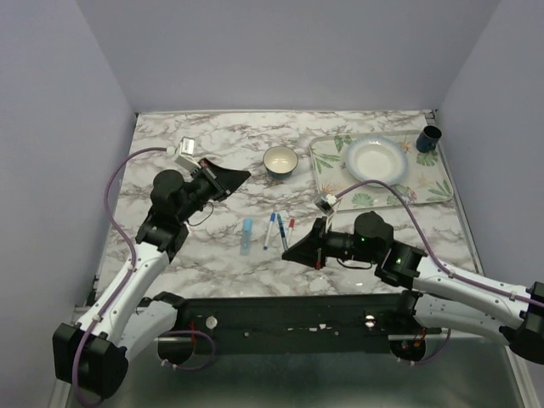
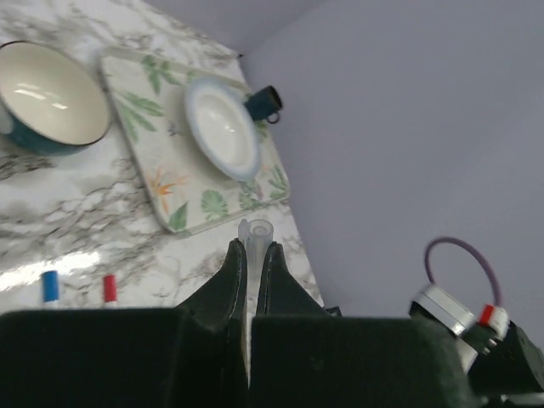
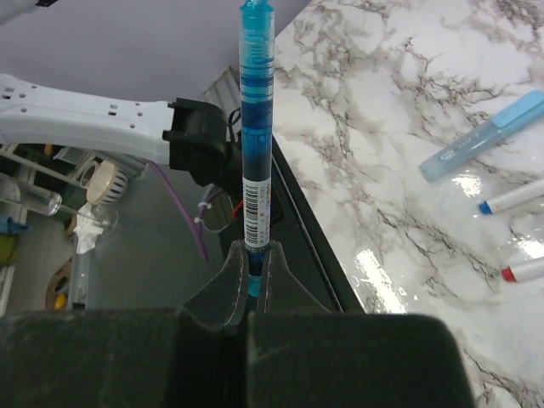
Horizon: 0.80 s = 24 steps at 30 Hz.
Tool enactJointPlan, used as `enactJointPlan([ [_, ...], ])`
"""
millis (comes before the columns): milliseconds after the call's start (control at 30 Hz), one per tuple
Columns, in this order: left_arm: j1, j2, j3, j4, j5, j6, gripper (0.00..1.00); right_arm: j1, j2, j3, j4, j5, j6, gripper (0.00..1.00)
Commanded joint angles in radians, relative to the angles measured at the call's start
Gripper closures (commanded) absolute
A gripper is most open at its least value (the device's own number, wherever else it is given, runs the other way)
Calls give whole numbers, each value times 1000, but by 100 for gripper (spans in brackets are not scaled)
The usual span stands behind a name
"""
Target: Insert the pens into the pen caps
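Note:
My left gripper is shut on a clear pen cap, whose open end pokes out past the fingertips. In the top view that gripper hovers left of the bowl, pointing right. A blue pen with a white barcode label stands straight out of my right gripper, which is shut on its lower end. The right gripper points left near the table's front edge. On the marble between the arms lie a blue-ended white pen, a red-ended pen and a light-blue capped pen.
A cream bowl with a teal outside sits behind the pens. A leaf-patterned tray at the back right carries a white plate. A dark blue cup stands at the tray's far corner. The black base rail runs along the near edge.

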Motion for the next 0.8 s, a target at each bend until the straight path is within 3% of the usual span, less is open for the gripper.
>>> enactJointPlan([
  [0, -3, -41, -51, 338, 271, -10, 100, 1, 73, 38, 143, -110, -6, 99],
  [333, -14, -105, -144, 545, 387, -57, 100, 1, 159, 87, 204, -113, 14, 99],
  [767, -16, -128, -186, 589, 394, -102, 100, 1, 182, 112, 203, -84, 18, 99],
])
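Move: The right hand holds the blue pen upright by its lower part; the clear cap it is going to sits in the left fingers, about 17 cm ahead, 9 cm left and 7 cm higher. From the left hand, that pen's middle lies some 16 cm back, 9 cm right and 2 cm below. On the table, 22 cm under the right hand, the blue marker is about 15 cm ahead and 4 left, the red marker 14 ahead and 2 right, the light-blue marker 14 ahead and 10 left. Cap and pen stay pinched in their own fingers as the hands close in on each other. The left draws the cap back about 8 cm while rising 6 and drifting slightly right, its fingers tipping up and swinging clockwise, some 30 degrees in all, then eases to a stop. The right carries the pen about 3.5 cm left towards it, then lifts 2 cm, barely turning. ##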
